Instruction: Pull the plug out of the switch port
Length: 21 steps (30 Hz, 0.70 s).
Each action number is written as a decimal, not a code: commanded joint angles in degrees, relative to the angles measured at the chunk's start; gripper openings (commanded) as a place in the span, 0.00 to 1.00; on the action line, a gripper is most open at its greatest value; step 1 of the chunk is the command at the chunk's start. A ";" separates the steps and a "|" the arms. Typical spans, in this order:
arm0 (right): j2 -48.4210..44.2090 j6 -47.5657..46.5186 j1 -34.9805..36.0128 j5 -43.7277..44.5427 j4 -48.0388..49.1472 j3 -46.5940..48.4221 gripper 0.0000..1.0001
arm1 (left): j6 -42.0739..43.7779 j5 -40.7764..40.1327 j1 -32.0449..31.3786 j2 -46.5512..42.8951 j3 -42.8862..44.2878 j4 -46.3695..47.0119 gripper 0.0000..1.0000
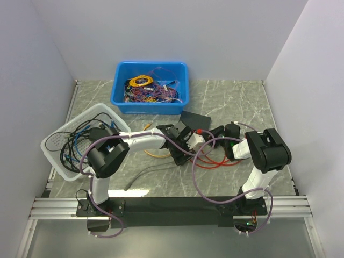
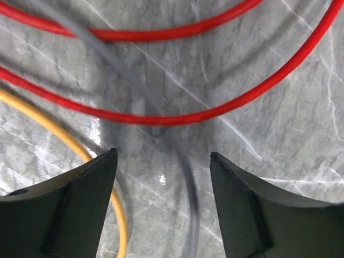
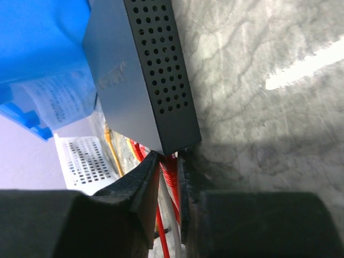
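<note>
The switch (image 1: 194,118) is a thin matte-black box lying on the marble table just in front of the blue bin; the right wrist view shows its perforated side (image 3: 161,70). A red plug (image 3: 170,171) sits in a port at its near corner, with a red cable and a white one trailing back from there. My right gripper (image 3: 167,158) (image 1: 207,134) is at that corner, its jaws pressed on either side of the red plug. My left gripper (image 2: 162,153) (image 1: 183,146) hangs open over the table left of the switch, above a grey cable (image 2: 188,177), holding nothing.
A blue bin (image 1: 150,86) full of tangled cables stands at the back. A white perforated basket (image 1: 80,140) with black and blue cables sits at the left. Red cable loops (image 2: 161,118) (image 1: 215,162) and a yellow cable (image 2: 54,129) lie on the marble between the arms.
</note>
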 commanded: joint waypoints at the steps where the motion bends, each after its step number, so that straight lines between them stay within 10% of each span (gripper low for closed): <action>1: 1.90 0.81 -0.18 1.41 1.12 0.14 0.19 | 0.64 0.21 -0.25 0.15 -0.52 2.04 0.74; 8: 1.73 0.37 -1.14 1.58 1.83 -0.56 0.00 | 1.52 1.61 -0.16 0.33 -0.70 1.17 0.63; 21: -8.37 -17.99 -1.85 -9.22 -17.91 1.20 0.00 | 2.23 1.61 0.19 0.68 3.95 0.99 0.52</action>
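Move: The outer red plug, at the black switch's front right corner, is already between the right fingers; the switch's middle is some 5 cm ahead and 4 cm left of that hand, the yellow plug about 7 cm left and 1 cm ahead. The grey cable runs between the left hand's open fingers, about 1 cm below. From the left hand the red plug is roughly 12 cm ahead and 10 cm right, the switch's middle 16 cm ahead and 6 cm right. The outer red plug stays pinched in the right hand, which at first hardly moves, then late on draws it back from the switch about 2 cm, turning slightly counter-clockwise. Meanwhile the left hand stays in place low over the table and narrows its fingers from three-quarters to half open around the grey cable, without visibly clamping it. ##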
